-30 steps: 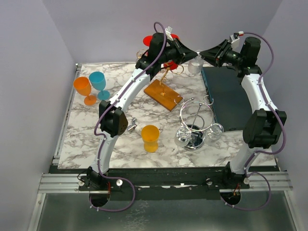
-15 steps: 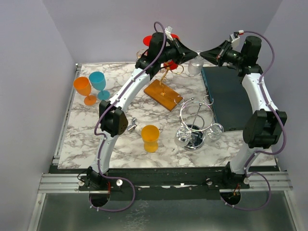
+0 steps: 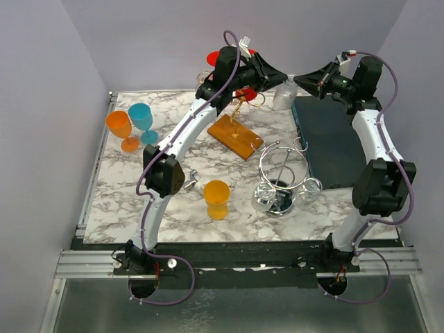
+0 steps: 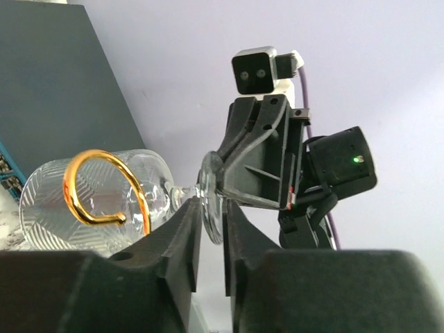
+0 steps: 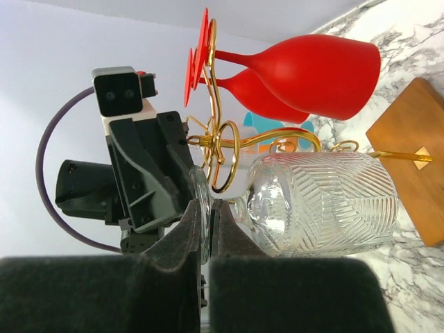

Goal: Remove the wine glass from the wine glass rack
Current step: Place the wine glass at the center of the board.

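The clear ribbed wine glass (image 3: 284, 94) hangs upside down in the air at the back of the table, next to the gold wire wine glass rack (image 3: 236, 135) with its wooden base. My left gripper (image 3: 281, 78) and right gripper (image 3: 305, 75) meet at its foot from opposite sides. In the left wrist view the foot sits between the narrowly parted jaws of my left gripper (image 4: 212, 208), with the bowl (image 4: 90, 201) behind a gold hook (image 4: 104, 184). My right gripper (image 5: 208, 205) is shut on the foot's rim, the bowl (image 5: 326, 201) just beyond. Two red glasses (image 5: 305, 66) hang on the rack (image 5: 222, 149).
An orange glass (image 3: 119, 125) and a blue glass (image 3: 141, 116) stand at the left. An orange cup (image 3: 216, 194) stands near the middle front. A chrome wire stand (image 3: 281, 180) holds small clear glasses. A dark box (image 3: 329, 139) lies at the right. Walls close the back and sides.
My right gripper has shut on the glass's foot, and the right arm has shifted slightly to the right. The left jaws have eased a little.
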Action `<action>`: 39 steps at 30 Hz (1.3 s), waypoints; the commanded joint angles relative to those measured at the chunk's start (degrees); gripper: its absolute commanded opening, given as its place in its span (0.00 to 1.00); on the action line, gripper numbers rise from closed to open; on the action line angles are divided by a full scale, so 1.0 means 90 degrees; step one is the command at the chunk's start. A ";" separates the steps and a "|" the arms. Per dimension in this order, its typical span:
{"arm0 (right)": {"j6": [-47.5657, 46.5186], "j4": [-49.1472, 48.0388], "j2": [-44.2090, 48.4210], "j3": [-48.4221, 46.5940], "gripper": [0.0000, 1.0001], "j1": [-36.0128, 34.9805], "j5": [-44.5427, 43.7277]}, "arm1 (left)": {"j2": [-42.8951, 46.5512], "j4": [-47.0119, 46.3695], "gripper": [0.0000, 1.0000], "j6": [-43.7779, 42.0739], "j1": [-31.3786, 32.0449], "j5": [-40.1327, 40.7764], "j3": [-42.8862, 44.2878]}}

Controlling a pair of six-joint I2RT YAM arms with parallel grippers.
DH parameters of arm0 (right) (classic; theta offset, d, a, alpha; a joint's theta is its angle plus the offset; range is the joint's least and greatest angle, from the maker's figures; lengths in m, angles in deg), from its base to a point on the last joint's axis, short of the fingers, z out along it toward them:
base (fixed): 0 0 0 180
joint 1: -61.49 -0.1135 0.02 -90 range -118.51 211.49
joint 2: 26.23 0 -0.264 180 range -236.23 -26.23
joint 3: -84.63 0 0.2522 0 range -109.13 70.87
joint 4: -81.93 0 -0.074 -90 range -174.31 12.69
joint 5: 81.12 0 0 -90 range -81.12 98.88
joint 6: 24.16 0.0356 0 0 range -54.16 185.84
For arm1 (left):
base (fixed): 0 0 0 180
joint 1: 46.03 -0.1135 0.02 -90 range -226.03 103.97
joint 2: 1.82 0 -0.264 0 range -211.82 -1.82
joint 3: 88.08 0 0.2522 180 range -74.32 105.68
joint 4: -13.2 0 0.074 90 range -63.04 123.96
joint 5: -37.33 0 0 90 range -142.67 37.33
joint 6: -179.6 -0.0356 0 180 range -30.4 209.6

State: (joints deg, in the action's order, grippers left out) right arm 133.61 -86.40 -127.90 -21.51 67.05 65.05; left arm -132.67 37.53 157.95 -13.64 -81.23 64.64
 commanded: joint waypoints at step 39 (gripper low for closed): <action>-0.0333 0.1291 0.0236 -0.1102 0.01 0.0504 -0.0383 | 0.0743 -0.0893 0.56 0.1277 -0.0665 -0.0691 0.0177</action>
State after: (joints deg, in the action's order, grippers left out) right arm 131.95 -75.51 -127.79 -28.35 70.55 62.27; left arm -129.52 31.58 168.38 -19.09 -85.36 65.62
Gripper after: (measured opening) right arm 0.027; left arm 0.544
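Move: The right hand pinches the foot end of the upside-down wine glass; the glass's middle is about 7 cm below, 1 cm back and 1 cm left. The dark board's centre lies some 18 cm right, 2 cm back and 35 cm down. The gold rack's hub is about 18 cm left and 1 cm back, the nearer red glass 15 cm left and 6 cm ahead. From the left hand, the wine glass's middle is some 2 cm right, level ahead, 7 cm below. Rightward by about 3 cm, then up slightly, the right hand draws the wine glass away from the gold rack, keeping its shut grip on the foot end and turning slightly clockwise. The left hand opens to about half, lets go of the foot, and after a short forward slip backs off up and left, roughly 7 cm up, rolling its left side down some 10 degrees. ##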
